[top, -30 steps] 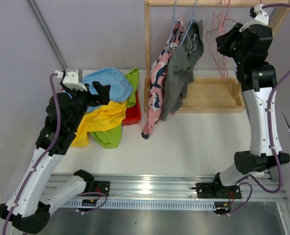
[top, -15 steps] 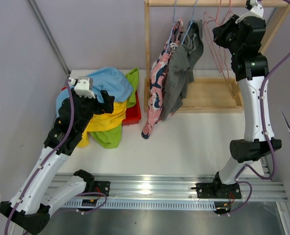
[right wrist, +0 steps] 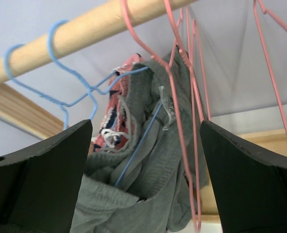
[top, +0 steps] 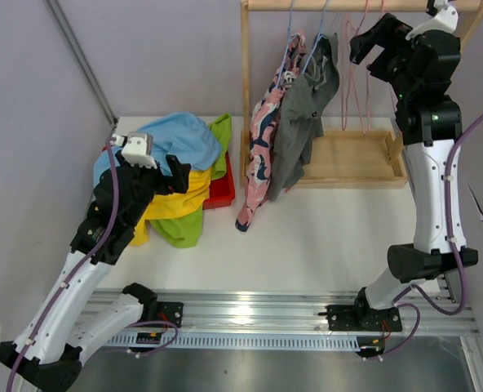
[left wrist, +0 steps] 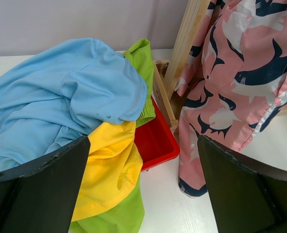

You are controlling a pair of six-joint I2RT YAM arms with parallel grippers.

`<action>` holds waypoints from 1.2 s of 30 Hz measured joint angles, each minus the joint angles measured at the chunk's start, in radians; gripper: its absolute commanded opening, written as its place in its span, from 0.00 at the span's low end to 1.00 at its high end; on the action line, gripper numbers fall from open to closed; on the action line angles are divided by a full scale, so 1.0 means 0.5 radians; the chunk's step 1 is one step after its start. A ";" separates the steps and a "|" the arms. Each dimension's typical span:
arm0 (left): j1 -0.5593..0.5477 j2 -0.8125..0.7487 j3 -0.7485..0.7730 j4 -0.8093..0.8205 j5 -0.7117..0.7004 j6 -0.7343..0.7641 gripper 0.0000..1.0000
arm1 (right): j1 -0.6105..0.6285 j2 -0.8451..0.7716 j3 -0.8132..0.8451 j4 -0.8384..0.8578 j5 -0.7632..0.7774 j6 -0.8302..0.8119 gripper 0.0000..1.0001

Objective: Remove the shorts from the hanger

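Observation:
Pink shorts with a navy-and-white print (top: pixel 260 155) and dark grey shorts (top: pixel 300 131) hang on blue hangers (right wrist: pixel 61 63) from the wooden rod (right wrist: pixel 100 24). My right gripper (top: pixel 370 51) is open high by the rod, beside empty pink hangers (top: pixel 354 77). In the right wrist view its jaws stand wide before the grey shorts (right wrist: pixel 148 194) and hold nothing, with pink hanger wires (right wrist: pixel 182 97) crossing between them. My left gripper (top: pixel 179 173) is open over a pile of light blue (left wrist: pixel 61 97), yellow (left wrist: pixel 109 165) and lime green shorts (left wrist: pixel 115 218).
A red bin (left wrist: pixel 155 141) sits under the pile, against the rack's wooden post (left wrist: pixel 184 43). The rack's wooden base tray (top: pixel 347 175) lies at the back right. The pink shorts' hem (left wrist: pixel 192 184) hangs down to the white table (top: pixel 323 237).
My right gripper has gone from shut to open at the rod, and the pink hangers now hang straight. The left arm has shifted slightly toward the pile.

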 measured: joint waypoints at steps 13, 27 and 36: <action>-0.011 -0.092 -0.017 -0.042 0.001 -0.014 0.99 | 0.268 -0.065 0.091 0.124 -0.095 0.099 0.98; -0.014 -0.130 -0.166 -0.034 0.116 -0.026 0.99 | 0.276 0.365 0.091 0.117 -0.148 0.172 0.95; -0.015 -0.181 -0.307 0.008 0.164 -0.023 0.99 | 0.311 0.462 0.166 0.136 -0.161 0.190 0.62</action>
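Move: The blue hanger carrying the gray shorts is about 11 cm to the right hand's left, 7 cm farther out and 6 cm lower. The gray shorts hang from it, middle some 13 cm left of this hand, 6 cm ahead and 18 cm down, with the pink patterned shorts about 5 cm farther left. Empty pink hangers hang roughly 5 cm straight ahead, 4 cm down. From the left hand, the blue hanger is about 32 cm right, 23 cm ahead and 14 cm up. The right hand first backs off and up about 5 cm each, clear of the empty pink hangers and already swinging left, then pushes forward and down some 11 cm each while going on left, to bring its fingers around the blue hanger of the gray shorts, turning a bit over 10 degrees counter-clockwise and starting to close at the very end. The left hand, open and empty in front of the clothes pile, eases back slightly and then sinks about 5 cm. ##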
